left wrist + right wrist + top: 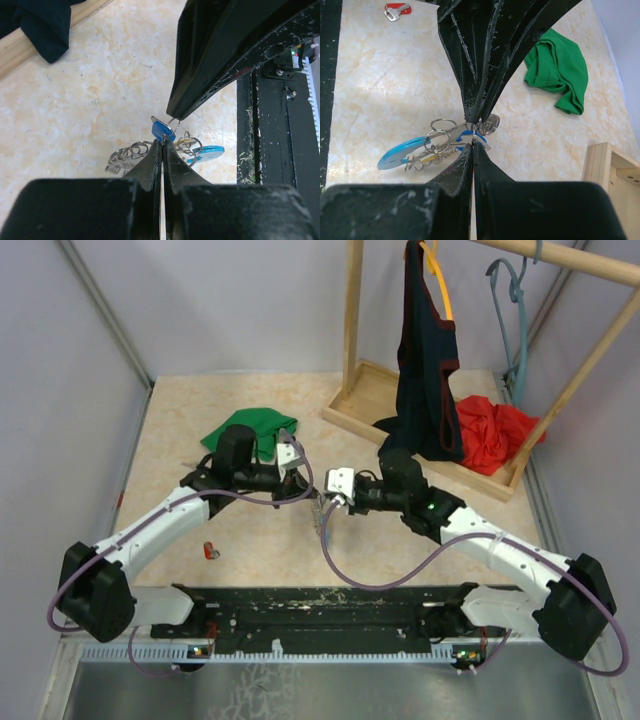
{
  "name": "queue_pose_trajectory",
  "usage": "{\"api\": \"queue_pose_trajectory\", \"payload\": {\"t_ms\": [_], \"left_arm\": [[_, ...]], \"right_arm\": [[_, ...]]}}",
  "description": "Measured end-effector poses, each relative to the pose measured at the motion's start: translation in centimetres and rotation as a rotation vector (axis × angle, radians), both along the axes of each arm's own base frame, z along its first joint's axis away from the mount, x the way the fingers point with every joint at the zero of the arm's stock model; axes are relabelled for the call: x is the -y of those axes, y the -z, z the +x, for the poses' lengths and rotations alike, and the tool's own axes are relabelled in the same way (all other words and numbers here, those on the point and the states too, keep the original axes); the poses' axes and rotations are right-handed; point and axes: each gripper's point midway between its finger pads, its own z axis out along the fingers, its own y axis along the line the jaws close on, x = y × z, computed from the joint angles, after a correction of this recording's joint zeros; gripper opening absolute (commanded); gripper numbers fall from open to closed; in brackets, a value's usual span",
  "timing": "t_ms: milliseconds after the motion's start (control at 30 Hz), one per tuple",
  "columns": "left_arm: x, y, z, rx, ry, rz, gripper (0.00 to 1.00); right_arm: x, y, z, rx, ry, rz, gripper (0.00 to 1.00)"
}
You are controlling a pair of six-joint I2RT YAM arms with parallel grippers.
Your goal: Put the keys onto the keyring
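Observation:
My two grippers meet tip to tip high above the table's middle. Shut, my left gripper [163, 141] [310, 497] pinches the blue key [162, 130] at its lower edge. A thin wire ring runs from that key into the shut tips of my right gripper [474, 145] [329, 502]. Below them hangs the keyring [440, 137] [131, 151], made of silvery rings and chain with a light blue band [400, 152] [210, 151]. A yellow bit [432, 157] shows among its coils. A red key [210, 551] [397, 10] lies alone on the table at the near left.
A green cloth [250, 432] [560, 70] lies behind the left arm. At the back right stands a wooden rack [350, 405] with a dark garment [425, 360] hanging from it and a red cloth [495, 430] on its base. The black base rail [320, 605] runs along the near edge.

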Motion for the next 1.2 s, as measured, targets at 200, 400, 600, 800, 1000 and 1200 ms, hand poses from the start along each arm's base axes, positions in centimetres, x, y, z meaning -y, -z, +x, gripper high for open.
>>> {"api": "queue_pose_trajectory", "payload": {"t_ms": [200,400,600,800,1000,1200], "left_arm": [[-0.9,0.4,-0.1,-0.04,-0.101,-0.029,0.0],[-0.9,0.1,0.3,-0.039,-0.123,-0.039,0.0],[-0.9,0.1,0.3,-0.047,-0.13,-0.04,0.0],[-0.9,0.1,0.3,-0.064,-0.135,-0.043,0.0],[-0.9,0.1,0.2,-0.075,-0.14,-0.045,0.0],[-0.9,0.0,0.2,-0.083,-0.142,-0.047,0.0]], "right_arm": [[0.1,1.6,-0.7,-0.039,-0.001,-0.012,0.0],[0.3,1.6,-0.6,-0.023,0.021,0.006,0.16],[0.1,-0.7,-0.7,0.034,0.014,0.082,0.28],[-0.9,-2.0,-0.7,0.064,-0.02,0.138,0.28],[-1.6,-0.9,-0.6,0.037,-0.036,0.126,0.27],[-2.1,0.1,-0.5,0.019,-0.042,0.11,0.25]]}}
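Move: The small ring with the blue key sits between the two sets of fingertips: about 1 cm to the right hand's left and 1 cm farther out, and some 1 cm to the left hand's right, 1 cm back and 1 cm below. From the right hand, the yellow key hangs roughly 4 cm back, 4 cm lower and level sideways, and the light-blue tag about 6 cm back, 1 cm left and 5 cm down. The small ring with the blue key stays pinched in the left fingers, which ease about 1 cm left early on and turn slightly counter-clockwise. The right fingers, shut at first, sink nearly 2 cm, open about a quarter and let go, rise about 4 cm with the tips tilting up, then arc left towards the left fingertips and come down 2 cm, straddling the ring. ##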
